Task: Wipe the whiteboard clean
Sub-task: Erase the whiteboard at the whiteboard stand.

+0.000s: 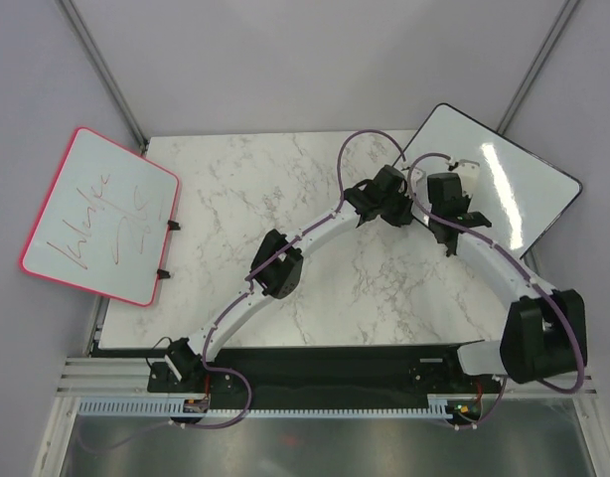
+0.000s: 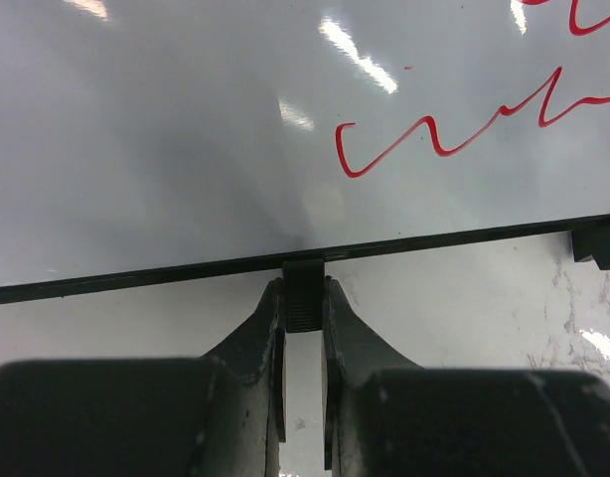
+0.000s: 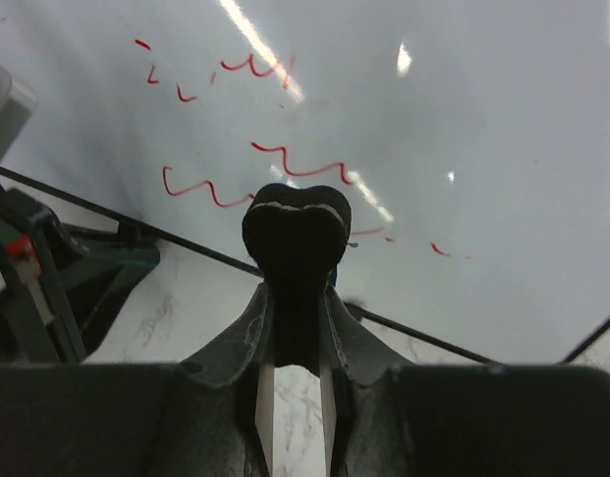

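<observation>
The whiteboard (image 1: 519, 189), black-framed with rounded corners, lies at the table's back right, jutting past the edge. Its face (image 2: 186, 149) carries red handwriting (image 2: 454, 129), and more red squiggles (image 3: 275, 164) show in the right wrist view. My left gripper (image 1: 399, 207) is shut on a small black tab (image 2: 304, 293) on the board's near frame edge. My right gripper (image 1: 456, 194) is shut on a dark eraser (image 3: 297, 243), whose rounded head rests over the whiteboard (image 3: 464, 119) just below the squiggles.
A pink-framed whiteboard (image 1: 101, 214) with red scribbles hangs off the left side of the marble table (image 1: 275, 199). A second black tab (image 2: 598, 243) sits on the frame to the right. The left arm (image 3: 76, 268) is close beside the eraser.
</observation>
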Robot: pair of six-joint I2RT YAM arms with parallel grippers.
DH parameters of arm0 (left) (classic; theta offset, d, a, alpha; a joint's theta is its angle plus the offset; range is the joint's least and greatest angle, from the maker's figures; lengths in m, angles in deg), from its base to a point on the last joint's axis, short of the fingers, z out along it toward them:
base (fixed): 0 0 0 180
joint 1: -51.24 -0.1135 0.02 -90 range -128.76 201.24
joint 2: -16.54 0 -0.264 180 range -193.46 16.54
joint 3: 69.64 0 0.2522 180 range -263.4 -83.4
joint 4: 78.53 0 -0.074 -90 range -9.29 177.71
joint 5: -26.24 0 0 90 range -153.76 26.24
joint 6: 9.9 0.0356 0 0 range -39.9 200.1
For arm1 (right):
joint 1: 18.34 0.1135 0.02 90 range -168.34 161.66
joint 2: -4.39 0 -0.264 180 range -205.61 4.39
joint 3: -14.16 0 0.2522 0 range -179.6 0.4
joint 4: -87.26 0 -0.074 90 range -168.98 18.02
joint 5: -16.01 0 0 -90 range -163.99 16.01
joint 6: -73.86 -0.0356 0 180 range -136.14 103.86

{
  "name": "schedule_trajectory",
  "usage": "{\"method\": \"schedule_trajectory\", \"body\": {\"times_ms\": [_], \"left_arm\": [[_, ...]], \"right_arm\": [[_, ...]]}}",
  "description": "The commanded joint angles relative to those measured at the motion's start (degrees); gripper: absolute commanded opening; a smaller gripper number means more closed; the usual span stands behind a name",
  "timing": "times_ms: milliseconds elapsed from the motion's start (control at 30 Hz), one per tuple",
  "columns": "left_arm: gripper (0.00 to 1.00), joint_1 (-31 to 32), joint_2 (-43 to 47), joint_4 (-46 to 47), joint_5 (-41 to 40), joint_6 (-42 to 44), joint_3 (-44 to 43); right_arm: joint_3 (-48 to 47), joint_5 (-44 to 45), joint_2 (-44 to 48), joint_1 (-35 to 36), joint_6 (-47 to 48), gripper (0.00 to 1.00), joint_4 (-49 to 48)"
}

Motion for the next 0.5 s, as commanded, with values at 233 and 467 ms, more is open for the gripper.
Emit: {"method": "schedule_trajectory", "body": {"times_ms": [233, 467], "left_arm": [[0.02, 1.96, -1.62, -4.11, 3.31, 1.04, -1.77], [0.02, 1.87, -1.97, -4.55, 3.49, 0.86, -2.56]], "right_arm": [[-6.55, -5.04, -20.92, -3.13, -0.72, 0.0, -28.22], [-7.17, -9.99, -27.78, -5.07, -3.72, 0.0, -37.12]]}}
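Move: The red writing still on the right-hand whiteboard lies about 6 cm ahead of the right hand, which holds the eraser, level with it sideways and some 8 cm below. The held clip on the board's near edge is roughly 9 cm ahead, 9 cm to the left and 12 cm down; the free clip is about 1 cm ahead, straight in line and 12 cm lower. From the left hand, the writing is about 9 cm right, 3 cm back and 4 cm up. The right hand drives the held eraser forward some 11 cm and down about 6 cm onto the board beside the front end of the red writing, slowing as it gets there and easing level at the end while the wrist tips its fingers up roughly 10 degrees. The left hand stays put, its fingers still pinching the clip at the board's edge to steady the board, while the eraser comes to bear against the board's face. ##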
